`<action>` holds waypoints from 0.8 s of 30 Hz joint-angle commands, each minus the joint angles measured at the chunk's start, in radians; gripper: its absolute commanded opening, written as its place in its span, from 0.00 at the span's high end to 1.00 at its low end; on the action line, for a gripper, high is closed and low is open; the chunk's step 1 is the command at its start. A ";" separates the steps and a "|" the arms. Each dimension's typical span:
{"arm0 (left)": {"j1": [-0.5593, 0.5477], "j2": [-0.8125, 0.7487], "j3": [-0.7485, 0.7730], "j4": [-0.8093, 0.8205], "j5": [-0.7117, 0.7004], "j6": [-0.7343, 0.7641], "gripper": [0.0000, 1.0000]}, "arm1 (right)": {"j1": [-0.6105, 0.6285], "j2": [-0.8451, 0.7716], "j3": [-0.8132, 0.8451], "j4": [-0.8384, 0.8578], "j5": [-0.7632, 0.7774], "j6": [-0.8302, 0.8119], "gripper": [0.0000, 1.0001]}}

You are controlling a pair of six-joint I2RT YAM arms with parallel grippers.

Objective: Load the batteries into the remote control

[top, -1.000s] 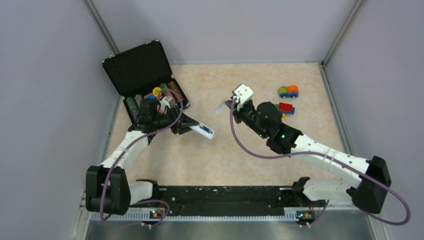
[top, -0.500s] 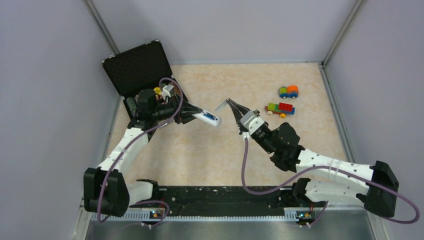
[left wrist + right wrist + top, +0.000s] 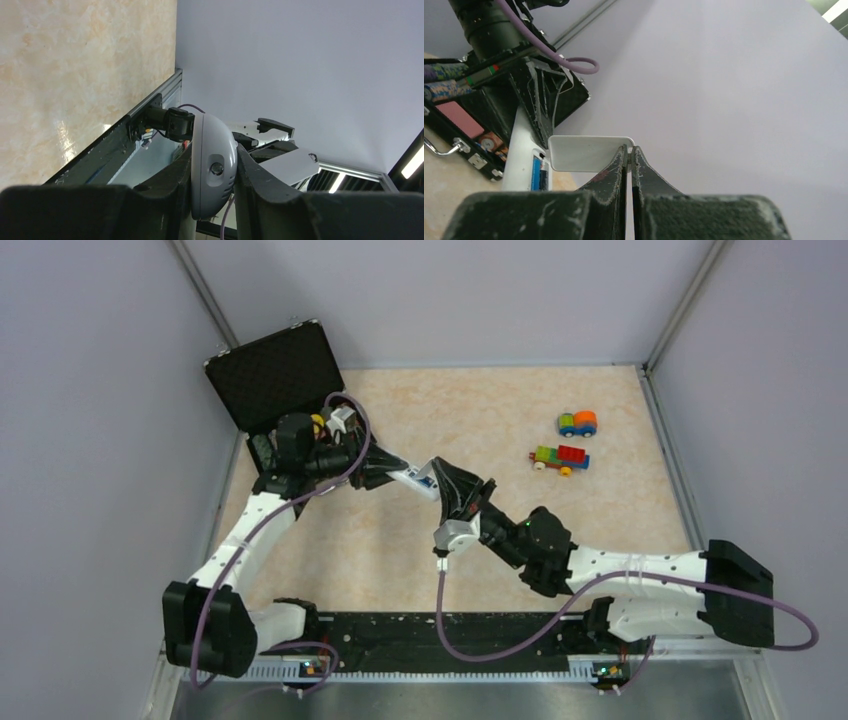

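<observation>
My left gripper [image 3: 392, 474] is shut on the remote control [image 3: 417, 479], a small white handset held above the table. In the left wrist view the remote [image 3: 212, 167] sits edge-on between the two black fingers. In the right wrist view its battery bay faces me, and the batteries [image 3: 539, 173], one blue and one dark, lie side by side in it. My right gripper [image 3: 629, 148] is shut on the edge of a thin white cover plate [image 3: 584, 152], held right beside the remote's bay end. From above, the right gripper [image 3: 437, 468] meets the remote's tip.
An open black case [image 3: 275, 375] with coloured chips stands at the back left, just behind my left arm. Two toy block cars [image 3: 577, 423] [image 3: 560, 458] sit at the back right. Grey walls close in the table on three sides.
My right arm has swung round from the middle of the table and carried the white cover plate left to the remote's end. The left gripper lifted the remote slightly and kept hold of it.
</observation>
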 commanded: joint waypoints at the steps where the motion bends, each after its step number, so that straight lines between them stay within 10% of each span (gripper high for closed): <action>1: -0.010 -0.050 0.054 -0.086 0.063 0.101 1.00 | 0.020 0.012 0.003 0.119 0.034 -0.128 1.00; 10: -0.022 -0.064 0.055 -0.155 0.043 0.174 1.00 | 0.030 0.032 0.010 0.119 0.063 -0.096 1.00; 24: -0.110 -0.025 -0.170 0.086 -0.335 0.341 1.00 | -0.001 -0.125 0.263 -0.809 0.275 0.917 1.00</action>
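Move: The right hand pinches the battery cover by its end. The remote's open battery bay, both batteries in it, lies roughly 4 cm left, 1 cm back and 6 cm below that hand. From the left hand, gripping the remote, the cover's middle is some 6 cm right, level fore-and-aft and 5 cm above. The chip case stands about 21 cm left of the left hand, 18 cm farther out and 27 cm lower. The left hand lowers the remote about 8 cm, away from the cover; right wrist tips down some 30 degrees. ##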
